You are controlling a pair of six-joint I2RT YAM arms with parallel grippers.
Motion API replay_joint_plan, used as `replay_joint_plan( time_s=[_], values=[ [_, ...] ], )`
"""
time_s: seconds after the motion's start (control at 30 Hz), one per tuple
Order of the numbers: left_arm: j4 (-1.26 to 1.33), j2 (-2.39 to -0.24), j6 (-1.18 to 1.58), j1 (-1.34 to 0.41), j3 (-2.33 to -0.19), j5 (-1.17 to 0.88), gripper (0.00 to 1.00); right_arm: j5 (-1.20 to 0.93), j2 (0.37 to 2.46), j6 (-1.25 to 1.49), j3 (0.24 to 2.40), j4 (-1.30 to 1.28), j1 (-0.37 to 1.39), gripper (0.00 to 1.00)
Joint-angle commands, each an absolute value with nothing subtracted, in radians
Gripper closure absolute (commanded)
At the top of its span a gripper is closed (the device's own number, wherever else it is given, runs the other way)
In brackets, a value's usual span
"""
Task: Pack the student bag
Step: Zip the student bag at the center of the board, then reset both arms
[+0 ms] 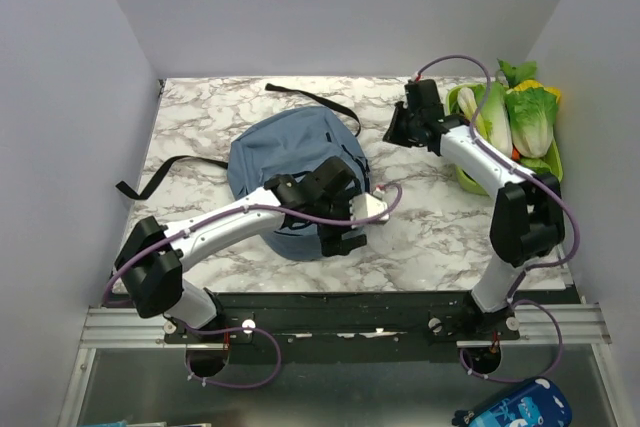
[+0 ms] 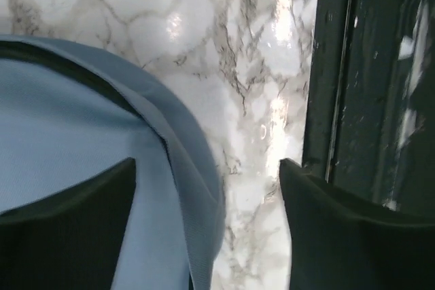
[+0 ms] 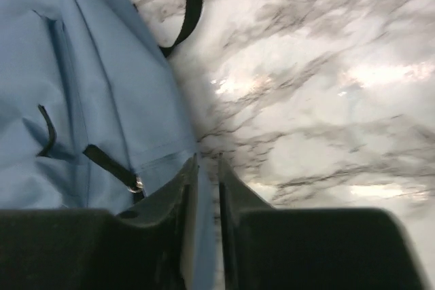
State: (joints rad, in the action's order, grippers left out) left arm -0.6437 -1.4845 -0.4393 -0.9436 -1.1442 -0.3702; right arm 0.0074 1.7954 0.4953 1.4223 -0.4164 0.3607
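Observation:
The student bag (image 1: 285, 152), dusty blue with long black straps, lies flat on the marble table left of centre. My left gripper (image 1: 345, 232) hovers over the bag's near right edge. In the left wrist view the gripper (image 2: 207, 174) is wide open, with the bag's rim (image 2: 183, 154) running between the fingers and touching neither. My right gripper (image 1: 397, 132) hangs above the table just off the bag's far right side. In its wrist view the gripper (image 3: 207, 161) stands a narrow slit apart, and the bag (image 3: 88, 100) lies beyond at the left; nothing is gripped.
A green tray (image 1: 462, 177) with lettuce and other vegetables sits at the far right. One black strap (image 1: 310, 97) trails toward the back, another strap (image 1: 160, 175) to the left. A bright blue pouch (image 1: 515, 409) lies below the table's front rail (image 1: 340, 322).

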Motion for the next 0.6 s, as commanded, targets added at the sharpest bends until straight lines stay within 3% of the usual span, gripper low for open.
replay_joint_plan(
  time_s=[0.0, 0.03, 0.13, 0.23, 0.57],
  values=[
    [-0.664, -1.445, -0.298, -0.844, -1.281, -0.388, 0.01, -0.052, 1.672, 0.479, 1.333, -0.293, 0.342, 0.60],
    [-0.660, -1.445, -0.281, -0.815, -1.298, -0.391, 0.01, -0.070, 1.651, 0.466, 1.306, -0.288, 0.342, 0.47],
    [-0.657, -1.443, -0.210, -0.662, -1.359, -0.416, 0.01, -0.104, 1.614, 0.445, 1.267, -0.293, 0.342, 0.38],
    [-0.667, -1.447, -0.183, -0.543, -1.379, -0.393, 0.01, -0.123, 1.545, 0.422, 1.206, -0.295, 0.342, 0.37],
    [-0.522, -1.344, -0.098, -0.191, -1.129, -0.394, 0.01, -0.118, 1.371, 0.367, 1.042, -0.278, 0.342, 0.35]
  ],
)
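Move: Beyond the left hand and to its left lies the student bag, its middle about 13 cm ahead, 10 cm to the left and some 7 cm lower; the zip pulls stand about 16 cm ahead and 5 cm to the right. From the right hand the bag's middle is roughly 10 cm back and 19 cm left, with the zip pulls 5 cm back and 6 cm left. The vegetable basket stands level with it, some 25 cm to its right. Leaving the bag's near right side, the left hand lifts and sweeps forward and left over the bag, some 16 cm forward and 14 cm left, sinking a little at the end, while its half-open fingers spread wide and it turns about 45 degrees counter-clockwise. The right hand opens its nearly shut fingers, rises about 4 cm, then draws back some 7 cm beside the bag's right edge, clear of the zip. ##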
